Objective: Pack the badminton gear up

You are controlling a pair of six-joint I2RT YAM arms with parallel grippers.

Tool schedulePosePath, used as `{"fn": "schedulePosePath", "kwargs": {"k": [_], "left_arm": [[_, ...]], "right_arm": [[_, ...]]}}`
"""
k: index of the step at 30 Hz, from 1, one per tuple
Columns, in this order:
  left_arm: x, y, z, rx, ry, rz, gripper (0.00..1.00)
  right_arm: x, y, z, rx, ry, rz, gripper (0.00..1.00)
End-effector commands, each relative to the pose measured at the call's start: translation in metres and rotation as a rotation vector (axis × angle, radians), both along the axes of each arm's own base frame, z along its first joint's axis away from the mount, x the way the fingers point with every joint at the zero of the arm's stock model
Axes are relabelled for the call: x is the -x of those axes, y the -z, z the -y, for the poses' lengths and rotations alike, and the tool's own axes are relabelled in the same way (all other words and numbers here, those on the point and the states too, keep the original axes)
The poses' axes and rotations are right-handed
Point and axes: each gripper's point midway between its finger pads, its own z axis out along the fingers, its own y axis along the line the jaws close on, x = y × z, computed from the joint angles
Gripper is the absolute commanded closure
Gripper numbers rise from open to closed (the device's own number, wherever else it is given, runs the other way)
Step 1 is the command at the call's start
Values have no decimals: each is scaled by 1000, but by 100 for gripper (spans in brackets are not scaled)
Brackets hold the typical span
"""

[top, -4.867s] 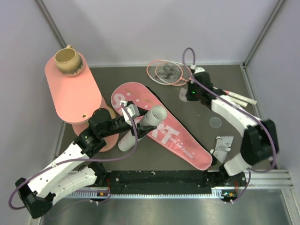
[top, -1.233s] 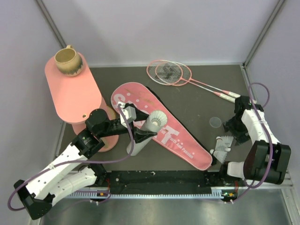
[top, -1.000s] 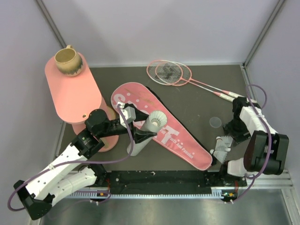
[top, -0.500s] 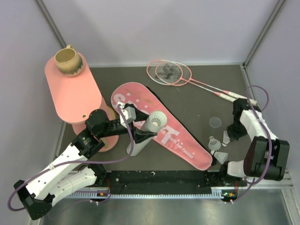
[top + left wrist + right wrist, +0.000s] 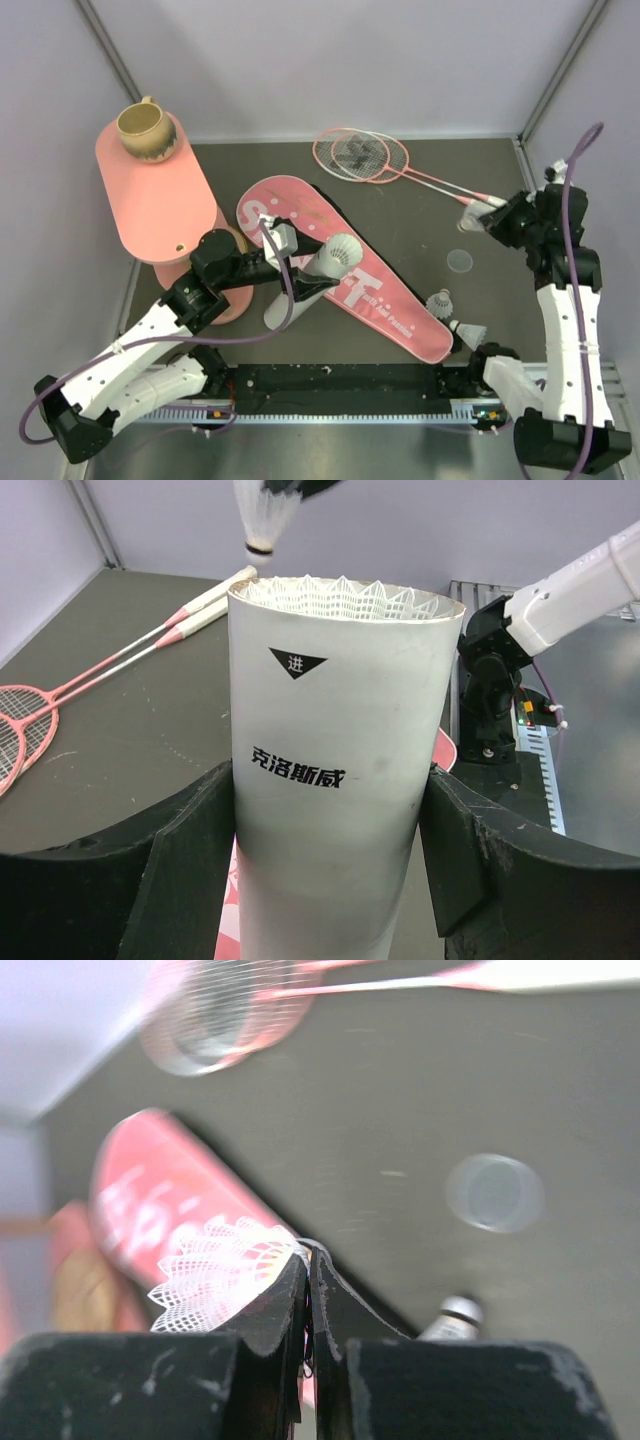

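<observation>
My left gripper [image 5: 296, 280] is shut on the long white tube [image 5: 328, 262], which tilts up over the pink bag [image 5: 390, 300] lettered "SPORT". The left wrist view shows the fingers [image 5: 190, 870] pressed on both sides of the tube [image 5: 340, 770], with feather tips showing in its open mouth. At the right, my right gripper [image 5: 483, 220] hangs above the table, shut on the skirt of a white shuttlecock [image 5: 468, 217]; the right wrist view shows that skirt [image 5: 215, 1270] pinched in the gripper [image 5: 308, 1275]. Two more shuttlecocks [image 5: 438, 300] [image 5: 470, 330] lie by the bag's tip. Two pink rackets [image 5: 360, 153] lie at the back.
A tan mug [image 5: 145, 132] stands on the pink oval table [image 5: 160, 205] at the left. A clear round lid [image 5: 459, 261] lies on the dark mat right of the bag. Grey walls close in the back and both sides.
My right gripper closed on one shuttlecock from the pile at the front right and lifted it up and back. The other two shuttlecocks rolled apart. The left arm kept holding the tube.
</observation>
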Motion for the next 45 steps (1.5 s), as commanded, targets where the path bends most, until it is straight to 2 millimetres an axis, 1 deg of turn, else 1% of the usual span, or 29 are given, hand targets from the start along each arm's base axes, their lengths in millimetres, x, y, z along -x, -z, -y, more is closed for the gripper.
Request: {"fn": "schedulePosePath", "kwargs": {"k": [1,2,3,4,5,6,8,9,11,14,17,19,20,22,24,25,26,27,30,31,32,34,35,37,38,40,41,42,45], "left_arm": [[-11,-13,5,24,-23,40,96],[-11,-18,7,24,-19,32,96],[-12,-16,9,16,-15,18,96],[-11,-17,10,17,-5,8,96],[-12,-19,11,19,-7,8,96],[-14,-21,12,20,-10,9,96],[-18,-22,15,12,-17,2,96],[-19,-23,15,9,-20,-3,96],[-22,-27,17,7,-24,-5,96],[-23,-27,18,-2,-21,-5,96],[-25,-25,19,-15,-19,14,96],[-25,-26,20,-21,-10,34,96],[-24,-26,20,-23,-3,43,96],[-22,-22,19,-28,4,52,96],[-19,-16,16,-31,7,53,96],[-17,-14,15,-32,13,66,96],[-15,-11,14,-30,16,76,96],[-14,-10,13,-29,19,80,96],[-11,-11,12,-22,24,91,96],[-10,-12,12,-19,29,90,96],[-8,-15,11,-14,32,94,97],[-6,-15,9,-9,33,96,96],[-6,-11,8,-9,27,93,96],[-5,-10,7,-13,30,90,96],[-4,-12,6,-9,30,97,96],[-4,-13,5,-5,21,104,96],[-4,-14,4,-2,17,109,96],[-5,-14,4,-4,14,107,97],[-5,-13,4,-5,13,106,97]], "right_arm": [[17,-119,-123,-108,-721,427,100],[33,-132,-147,-151,-848,450,100],[41,-151,-160,-160,-911,483,100],[49,-159,-170,-166,-958,497,100],[65,-167,-188,-183,-1039,515,100],[73,-181,-193,-183,-1070,553,100],[89,-192,-205,-227,-1132,567,100],[97,-201,-208,-235,-1157,595,100],[106,-206,-213,-254,-1188,604,100],[111,-200,-220,-285,-1219,580,100],[111,-189,-231,-295,-1247,547,100],[116,-187,-241,-304,-1276,538,100],[109,-183,-244,-283,-1254,534,100],[108,-174,-253,-271,-1260,506,100],[99,-162,-258,-244,-1232,473,100],[101,-158,-262,-232,-1234,463,100],[94,-152,-262,-199,-1205,458,100],[91,-145,-264,-188,-1201,436,100],[86,-136,-269,-151,-1189,411,97],[85,-134,-270,-139,-1187,405,96],[83,-130,-271,-117,-1180,401,91],[82,-123,-273,-104,-1181,378,88],[82,-120,-273,-93,-1175,372,85],[82,-116,-270,-77,-1166,374,76],[81,-109,-269,-63,-1162,361,68],[81,-103,-269,-59,-1171,351,62],[84,-98,-273,-71,-1201,335,59],[88,-96,-277,-78,-1225,330,58],[92,-86,-287,-64,-1252,307,53]]}}
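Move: The shuttlecock already pinched in the right fingers is bound for the white tube's mouth, roughly 30 cm to that hand's left, 9 cm back and 8 cm higher. The clear disc lies nearly under the hand, about 2 cm ahead, 3 cm left and 22 cm down; the nearer loose shuttlecock is some 10 cm back, 8 cm left and 20 cm below. From the left hand, which grips the tube, the mouth sits about 3 cm ahead, 4 cm right and 6 cm up. The shuttlecock is swept some 27 cm left to the tube's mouth by the right hand, which rises and draws back as it turns about 70 degrees counter-clockwise, then sinks roughly 9 cm and eases forward to the rim, where its fingers open about halfway and let go. The left hand keeps its grip on the tube, edging forward and right, then partly back. ##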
